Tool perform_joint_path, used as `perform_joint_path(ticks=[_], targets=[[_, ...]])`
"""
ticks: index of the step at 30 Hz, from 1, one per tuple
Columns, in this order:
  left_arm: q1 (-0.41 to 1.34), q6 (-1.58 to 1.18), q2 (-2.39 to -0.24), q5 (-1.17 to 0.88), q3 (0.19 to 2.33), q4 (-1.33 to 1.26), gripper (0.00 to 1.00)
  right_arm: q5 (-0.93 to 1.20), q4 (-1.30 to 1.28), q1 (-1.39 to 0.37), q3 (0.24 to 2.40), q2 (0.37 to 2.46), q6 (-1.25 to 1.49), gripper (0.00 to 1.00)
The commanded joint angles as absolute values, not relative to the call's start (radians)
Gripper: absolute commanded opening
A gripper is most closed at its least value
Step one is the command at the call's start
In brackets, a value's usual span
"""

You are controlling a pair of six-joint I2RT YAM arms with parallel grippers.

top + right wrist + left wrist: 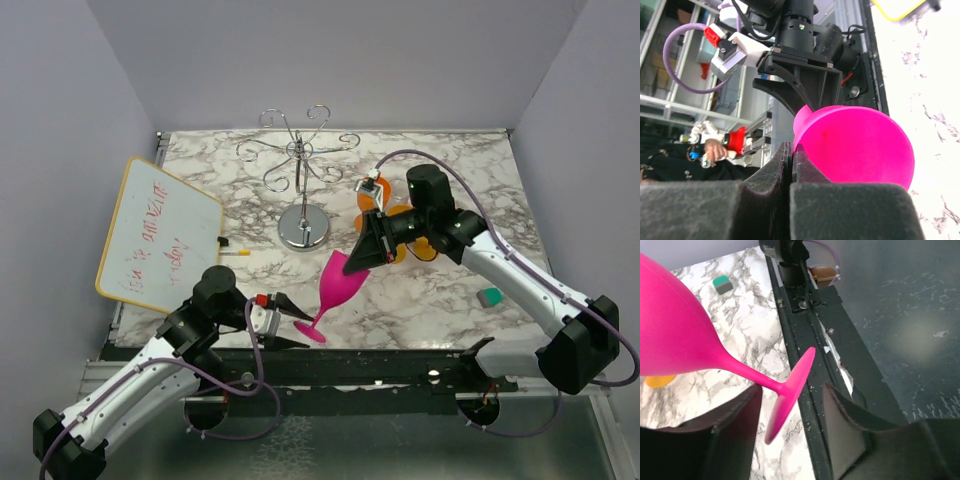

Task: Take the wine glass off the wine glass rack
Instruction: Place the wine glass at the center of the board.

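The pink wine glass (340,285) is off the chrome wine glass rack (302,190) and hangs tilted over the near table, foot down-left. My right gripper (362,258) is shut on the rim of its bowl; in the right wrist view the fingers (775,170) pinch the bowl's wall (860,145). My left gripper (295,325) is open, with the glass's foot (790,390) between its fingers (735,425) and touching neither. The bowl (680,340) fills the left of the left wrist view. The rack stands empty at the back.
A whiteboard (160,235) with red writing leans at the left, a marker (235,250) beside it. Orange objects (372,200) lie under the right arm. A green block (489,296) sits at the right. A black rail (400,365) runs along the table's near edge.
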State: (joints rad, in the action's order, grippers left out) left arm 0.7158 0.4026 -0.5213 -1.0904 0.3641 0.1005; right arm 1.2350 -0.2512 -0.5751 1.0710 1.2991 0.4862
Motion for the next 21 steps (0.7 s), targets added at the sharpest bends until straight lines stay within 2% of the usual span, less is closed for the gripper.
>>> perform_joint_path(ticks=[1,3,4,5,6,13,21], targets=[[0.719,0.384,-0.477,-1.046,0.353,0.087,0.62,1.054,-0.422,-0.577,1.159,1.267,0.345,0.0],[0.719,0.374,-0.459,-1.023,0.348,0.087,0.78,0.987,-0.486,-0.577,1.183,1.263,0.304,0.0],[0.719,0.368,-0.449,-1.004,0.347,0.086,0.81,0.937,-0.516,-0.578,1.195,1.259,0.292,0.0],[0.719,0.361,-0.44,-0.983,0.347,0.085,0.92,0.886,-0.543,-0.577,1.204,1.255,0.281,0.0],[0.719,0.349,-0.43,-0.956,0.345,0.081,0.98,0.831,-0.567,-0.578,1.214,1.249,0.274,0.0],[0.719,0.181,-0.379,-0.618,0.351,0.045,0.99,0.394,-0.637,-0.591,1.219,1.18,0.277,0.0],[0.718,0.153,-0.336,-0.215,0.351,0.065,0.99,-0.026,-0.66,-0.752,1.219,1.21,0.288,0.0]])
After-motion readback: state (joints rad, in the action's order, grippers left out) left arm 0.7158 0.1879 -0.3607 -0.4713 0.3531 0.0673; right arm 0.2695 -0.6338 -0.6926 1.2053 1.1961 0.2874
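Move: The right hand, pinching the pink wine glass by its rim, has the open marble spot ahead about 5 cm forward, 5 cm to its left and 27 cm down. The rack's base stands some 21 cm ahead and 16 cm left of it, the orange glass about 22 cm straight ahead, the near yellow glass 13 cm ahead and 8 cm right. From the left hand, its parting fingertips around the foot, the pink glass's middle lies roughly 6 cm forward, 7 cm right and slightly higher. Forward about 8 cm and some 4 cm to the right, finally sinking about 4 cm, the right hand keeps its shut pinch on the rim while its fingers swing clockwise and tip down, bringing the glass's foot under the bowl over the bare marble. The left hand spreads fully open, leaves the foot and sweeps forward about 9 cm, turning counter-clockwise. ##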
